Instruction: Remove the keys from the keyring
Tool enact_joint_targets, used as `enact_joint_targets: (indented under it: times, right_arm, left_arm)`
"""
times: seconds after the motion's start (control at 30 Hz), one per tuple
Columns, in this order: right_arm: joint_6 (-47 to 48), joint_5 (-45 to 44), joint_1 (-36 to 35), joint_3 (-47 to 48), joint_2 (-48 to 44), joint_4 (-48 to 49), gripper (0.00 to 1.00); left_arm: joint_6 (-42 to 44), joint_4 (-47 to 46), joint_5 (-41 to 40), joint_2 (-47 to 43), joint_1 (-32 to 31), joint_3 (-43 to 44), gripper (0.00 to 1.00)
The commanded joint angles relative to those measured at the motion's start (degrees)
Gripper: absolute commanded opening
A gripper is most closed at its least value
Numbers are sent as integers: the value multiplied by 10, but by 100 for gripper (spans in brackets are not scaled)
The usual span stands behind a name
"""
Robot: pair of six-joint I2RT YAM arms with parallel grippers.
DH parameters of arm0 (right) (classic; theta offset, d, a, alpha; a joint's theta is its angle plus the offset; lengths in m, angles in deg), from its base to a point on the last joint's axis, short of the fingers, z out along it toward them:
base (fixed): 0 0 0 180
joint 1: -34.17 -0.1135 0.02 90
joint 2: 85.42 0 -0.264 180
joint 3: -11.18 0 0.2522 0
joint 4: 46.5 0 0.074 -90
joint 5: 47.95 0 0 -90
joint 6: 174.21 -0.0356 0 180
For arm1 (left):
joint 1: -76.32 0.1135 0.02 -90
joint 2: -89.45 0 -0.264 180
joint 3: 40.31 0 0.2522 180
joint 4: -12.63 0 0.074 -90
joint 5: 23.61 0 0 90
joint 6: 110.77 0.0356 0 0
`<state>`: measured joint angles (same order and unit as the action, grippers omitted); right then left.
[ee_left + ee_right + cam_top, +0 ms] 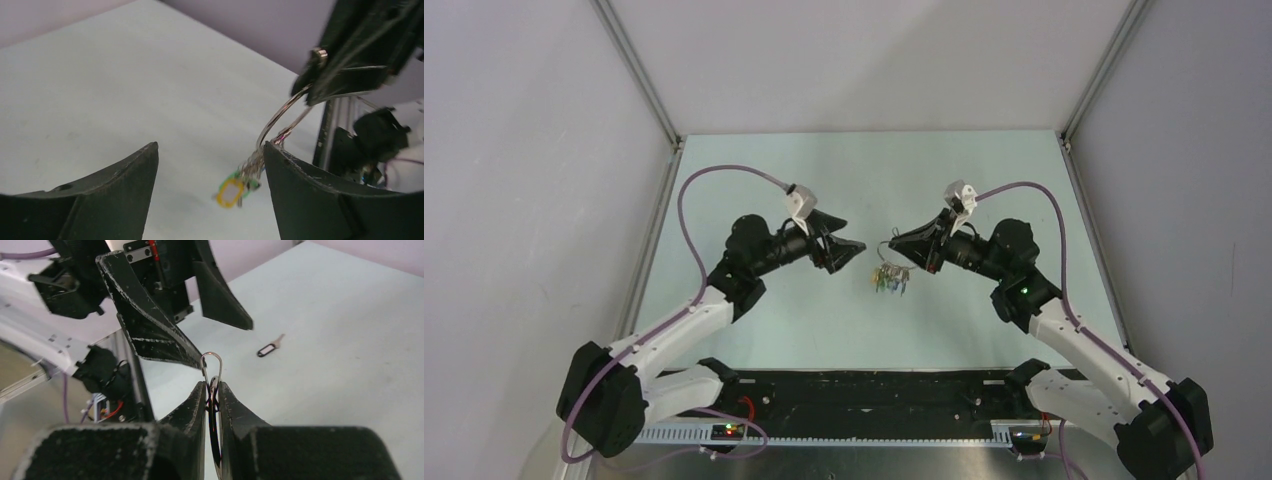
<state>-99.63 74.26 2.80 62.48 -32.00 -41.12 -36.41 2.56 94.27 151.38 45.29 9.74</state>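
My right gripper is shut on the thin silver keyring and holds it above the table; it also shows in the top view. The keys hang in a bunch below the ring. Yellow and green heads show in the left wrist view, blurred. My left gripper is open and empty, facing the right one. One of its fingertips is right beside the ring's wire; I cannot tell whether it touches. A single black-headed key lies loose on the table.
The pale table is walled by white panels left, right and behind. A black rail with the arm bases runs along the near edge.
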Motion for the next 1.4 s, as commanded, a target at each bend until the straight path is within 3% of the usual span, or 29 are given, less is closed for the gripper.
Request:
enact_joint_targets:
  times: [0.0, 0.4, 0.5, 0.6, 0.67, 0.7, 0.73, 0.77, 0.83, 0.9, 1.0, 1.2, 1.37]
  right_arm:
    - [-17, 102, 2, 38, 4, 61, 0]
    - [-50, 150, 3, 44, 11, 99, 0]
    - [-54, 152, 3, 45, 12, 107, 0]
    - [-60, 152, 2, 44, 14, 113, 0]
    - [-58, 152, 2, 44, 12, 113, 0]
    - [-55, 153, 3, 44, 10, 106, 3]
    - [-46, 152, 3, 44, 2, 98, 11]
    - [-38, 151, 3, 44, -5, 73, 28]
    - [-2, 144, 3, 44, -24, 23, 46]
    - [42, 124, 3, 43, -51, -38, 52]
    - [97, 84, 3, 38, -93, -89, 54]
    - [106, 20, 3, 30, -118, -97, 55]
    - [112, 62, 0, 30, -99, -75, 53]
  left_arm:
    - [70, -89, 73, 2, -38, 5, 80]
    - [85, -110, 145, 34, -67, 23, 71]
    - [86, -110, 150, 48, -74, 29, 56]
    - [75, -110, 162, 63, -78, 47, 47]
    - [69, -110, 157, 71, -79, 56, 26]
    - [67, -109, 148, 73, -79, 58, 8]
    - [61, -106, 121, 70, -77, 58, 4]
    - [60, -104, 108, 66, -76, 56, 1]
    - [64, -94, 81, 52, -73, 49, 0]
    - [87, -71, 65, 32, -73, 40, 0]
    - [121, 13, 32, 4, -74, 47, 0]
    - [174, 190, -18, -12, -88, 106, 0]
    - [219, 289, -58, -24, -113, 141, 0]
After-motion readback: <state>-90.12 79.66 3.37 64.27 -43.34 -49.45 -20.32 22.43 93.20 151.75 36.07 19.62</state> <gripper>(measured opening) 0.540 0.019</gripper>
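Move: The keyring, still pinched in the right fingertips, has its middle about 8 cm to the left gripper's right, 3 cm back and level with it. Its bunch of keys hangs about 7 cm right, 4 cm back and 6 cm below, and the right fingertips are 7 cm right, 1 cm back and 3 cm above. From the right hand the keyring's middle is about 1 cm left, 2 cm back and 3 cm below. Left gripper goes some 8 cm back and rightward, pinches the keyring's rim; right gripper then opens, releasing it. ##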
